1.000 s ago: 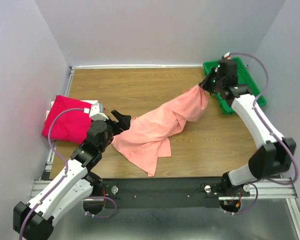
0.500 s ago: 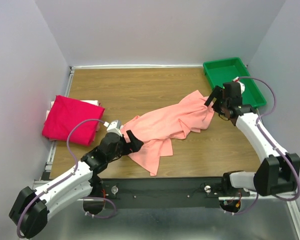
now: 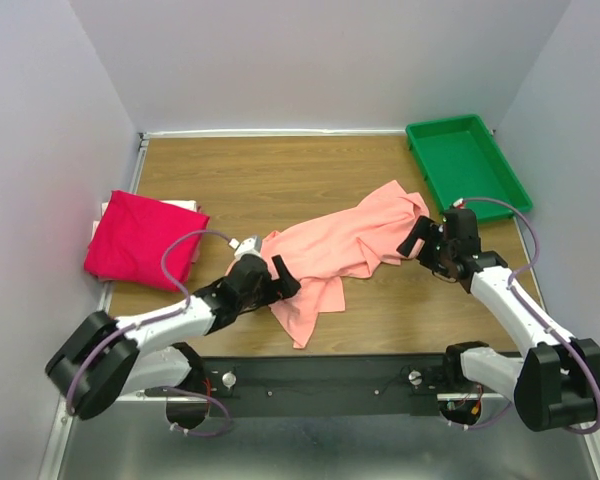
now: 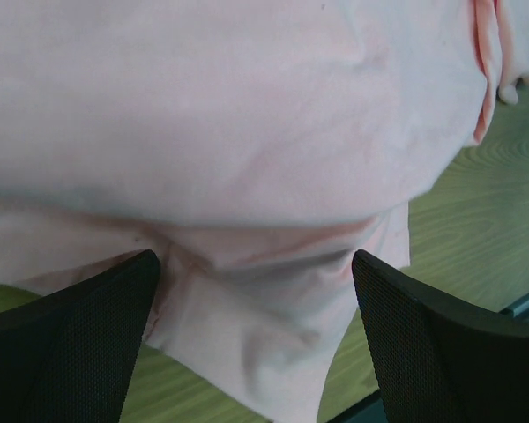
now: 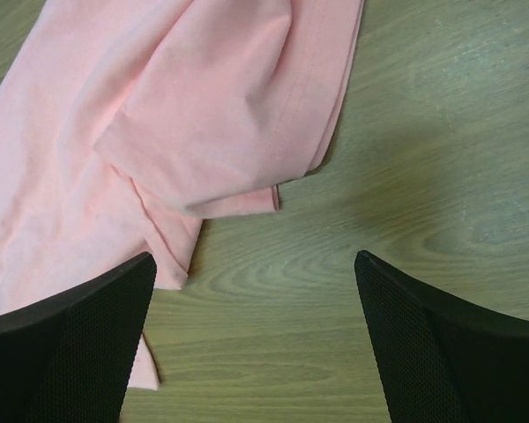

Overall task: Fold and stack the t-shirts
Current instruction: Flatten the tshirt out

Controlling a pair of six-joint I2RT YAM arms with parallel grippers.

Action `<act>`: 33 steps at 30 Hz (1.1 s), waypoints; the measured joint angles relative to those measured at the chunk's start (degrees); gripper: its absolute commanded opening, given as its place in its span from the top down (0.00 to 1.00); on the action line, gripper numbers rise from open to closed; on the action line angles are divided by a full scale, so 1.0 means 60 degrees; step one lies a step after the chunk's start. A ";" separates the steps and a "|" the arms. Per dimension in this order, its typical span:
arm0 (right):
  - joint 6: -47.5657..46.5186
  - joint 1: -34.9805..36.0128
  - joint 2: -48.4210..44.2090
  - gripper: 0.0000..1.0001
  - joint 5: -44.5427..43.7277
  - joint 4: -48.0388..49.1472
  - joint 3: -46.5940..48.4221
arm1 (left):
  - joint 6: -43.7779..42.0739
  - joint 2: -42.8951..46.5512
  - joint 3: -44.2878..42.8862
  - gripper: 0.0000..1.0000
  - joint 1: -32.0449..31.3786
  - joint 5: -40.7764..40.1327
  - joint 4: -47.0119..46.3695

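Observation:
The salmon t-shirt lies crumpled in a long diagonal heap across the middle of the wooden table. The magenta-red t-shirt rests folded at the left edge. My left gripper is open and low over the salmon shirt's near-left end. In the left wrist view its cloth fills the frame, and my left gripper has the cloth between its spread fingers. My right gripper is open beside the shirt's right end. In the right wrist view my right gripper is over bare wood, with the shirt's hem just ahead.
A green plastic tray stands at the back right corner. Grey walls close in the table on three sides. A metal rail runs along the near edge by the arm bases.
My right gripper opened and let go of the salmon shirt, whose lifted right end dropped onto the table. The right arm drew back towards me. The left arm slid right and lower along the shirt.

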State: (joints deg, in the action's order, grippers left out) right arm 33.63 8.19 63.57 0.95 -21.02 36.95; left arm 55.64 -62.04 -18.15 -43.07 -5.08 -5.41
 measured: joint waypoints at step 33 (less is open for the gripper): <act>-0.0106 0.0004 -0.0805 0.00 0.0222 0.0280 -0.0707 | -0.0219 -0.0211 -0.2025 0.02 0.1056 -0.1290 0.2455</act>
State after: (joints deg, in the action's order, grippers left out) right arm 32.99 8.21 58.74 2.28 -19.33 32.71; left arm 54.33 -63.31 -30.30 -36.73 -12.82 9.32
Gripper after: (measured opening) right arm 0.998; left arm 0.985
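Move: The pink t-shirt lies under and around the left gripper; its middle is about 8 cm ahead and 8 cm to the right, some 2 cm below. Its near tail ends about 11 cm back, 1 cm right, at the same depth, and the folded red shirt lies roughly 32 cm left and 10 cm ahead, about level in height. From the right hand the t-shirt's middle is about 19 cm left, level fore and aft, and 5 cm below. Sweep the left gripper forward about 17 cm, open and low, its fingertips on the pink cloth, pushing the shirt's near-left part away from the base and curving a little left with a slight counter-clockwise turn. Then draw back some 12 cm, first low, then rising about 5 cm clear of the cloth and sinking slightly at the end. ##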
